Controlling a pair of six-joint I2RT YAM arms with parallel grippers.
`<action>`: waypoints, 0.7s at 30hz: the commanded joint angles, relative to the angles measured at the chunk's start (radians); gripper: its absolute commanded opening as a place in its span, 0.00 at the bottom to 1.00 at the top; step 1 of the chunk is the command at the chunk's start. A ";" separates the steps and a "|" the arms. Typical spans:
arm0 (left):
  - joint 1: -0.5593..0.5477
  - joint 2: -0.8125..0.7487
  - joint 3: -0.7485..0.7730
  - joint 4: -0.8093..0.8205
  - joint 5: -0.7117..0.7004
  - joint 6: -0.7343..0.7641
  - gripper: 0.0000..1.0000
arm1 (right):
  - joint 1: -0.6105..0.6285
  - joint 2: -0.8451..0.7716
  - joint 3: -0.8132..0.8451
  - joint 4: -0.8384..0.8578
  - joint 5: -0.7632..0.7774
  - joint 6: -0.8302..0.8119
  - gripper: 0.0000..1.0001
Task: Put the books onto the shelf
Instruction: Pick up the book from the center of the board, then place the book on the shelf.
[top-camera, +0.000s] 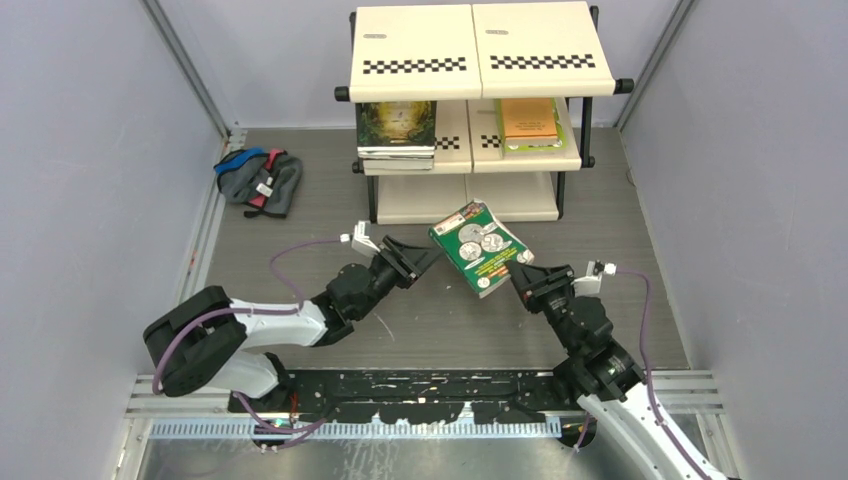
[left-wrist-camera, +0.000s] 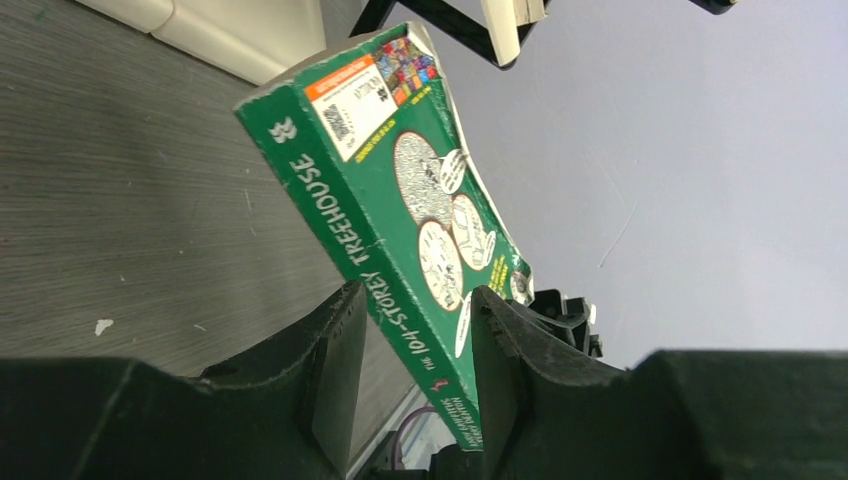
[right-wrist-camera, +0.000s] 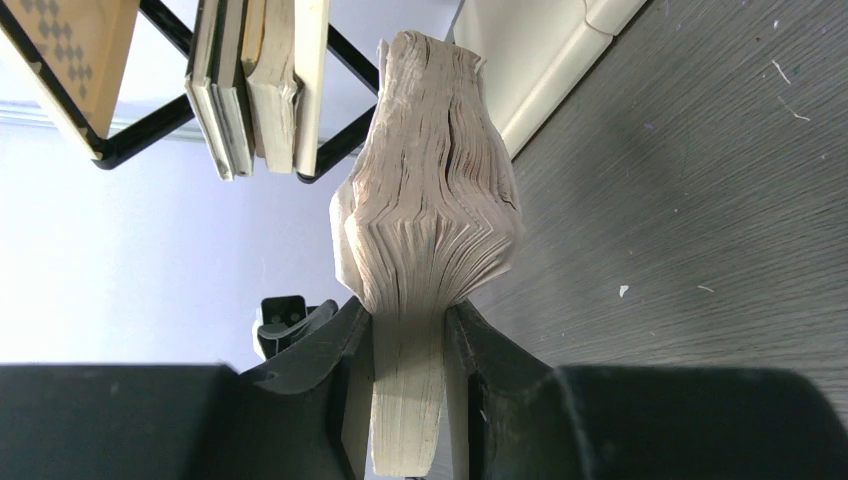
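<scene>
A green paperback book (top-camera: 480, 248) hangs tilted in the air in front of the shelf (top-camera: 480, 50). My right gripper (top-camera: 520, 270) is shut on its lower right edge. In the right wrist view the pages (right-wrist-camera: 430, 200) fan out above the squeezing jaws (right-wrist-camera: 408, 320). My left gripper (top-camera: 428, 258) stands part open just short of the book's spine. In the left wrist view both fingers stand clear of the book. A dark green-gold stack of books (top-camera: 396, 128) and an orange-green book (top-camera: 530, 123) lie on the middle tier.
A grey-blue cloth bundle (top-camera: 260, 180) lies on the floor at the back left. The shelf's bottom board (top-camera: 430, 198) sits just behind the held book. Grey walls close in both sides.
</scene>
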 joint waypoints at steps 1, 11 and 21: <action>0.004 -0.055 -0.015 -0.008 -0.012 0.030 0.44 | -0.004 -0.054 0.096 0.072 0.036 -0.003 0.01; 0.004 -0.107 -0.030 -0.069 -0.025 0.055 0.44 | -0.004 -0.103 0.157 0.015 0.061 -0.026 0.01; 0.002 -0.112 -0.048 -0.074 -0.027 0.063 0.44 | -0.003 -0.102 0.249 -0.020 0.088 -0.076 0.01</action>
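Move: From the right hand, which already grips the green treehouse book, the book's middle lies some 5 cm ahead and 7 cm to the left at about fingertip height. The orange book on the shelf's middle tier is roughly 30 cm ahead, 3 cm to the right and 5 cm higher; the book stack on that tier is about 28 cm ahead and 23 cm to the left, just as high. From the empty left hand, the orange book is about 28 cm ahead, 20 cm to the right and 5 cm up. Lift the right gripper about 6 cm, easing it some 2 cm to the right and a little back and tipping the fingers up about 5 degrees, while it keeps its pinch on the green treehouse book's page edge. Draw the open left gripper roughly 1.5 cm to the left, away from the spine, letting it sink slightly at the end. ##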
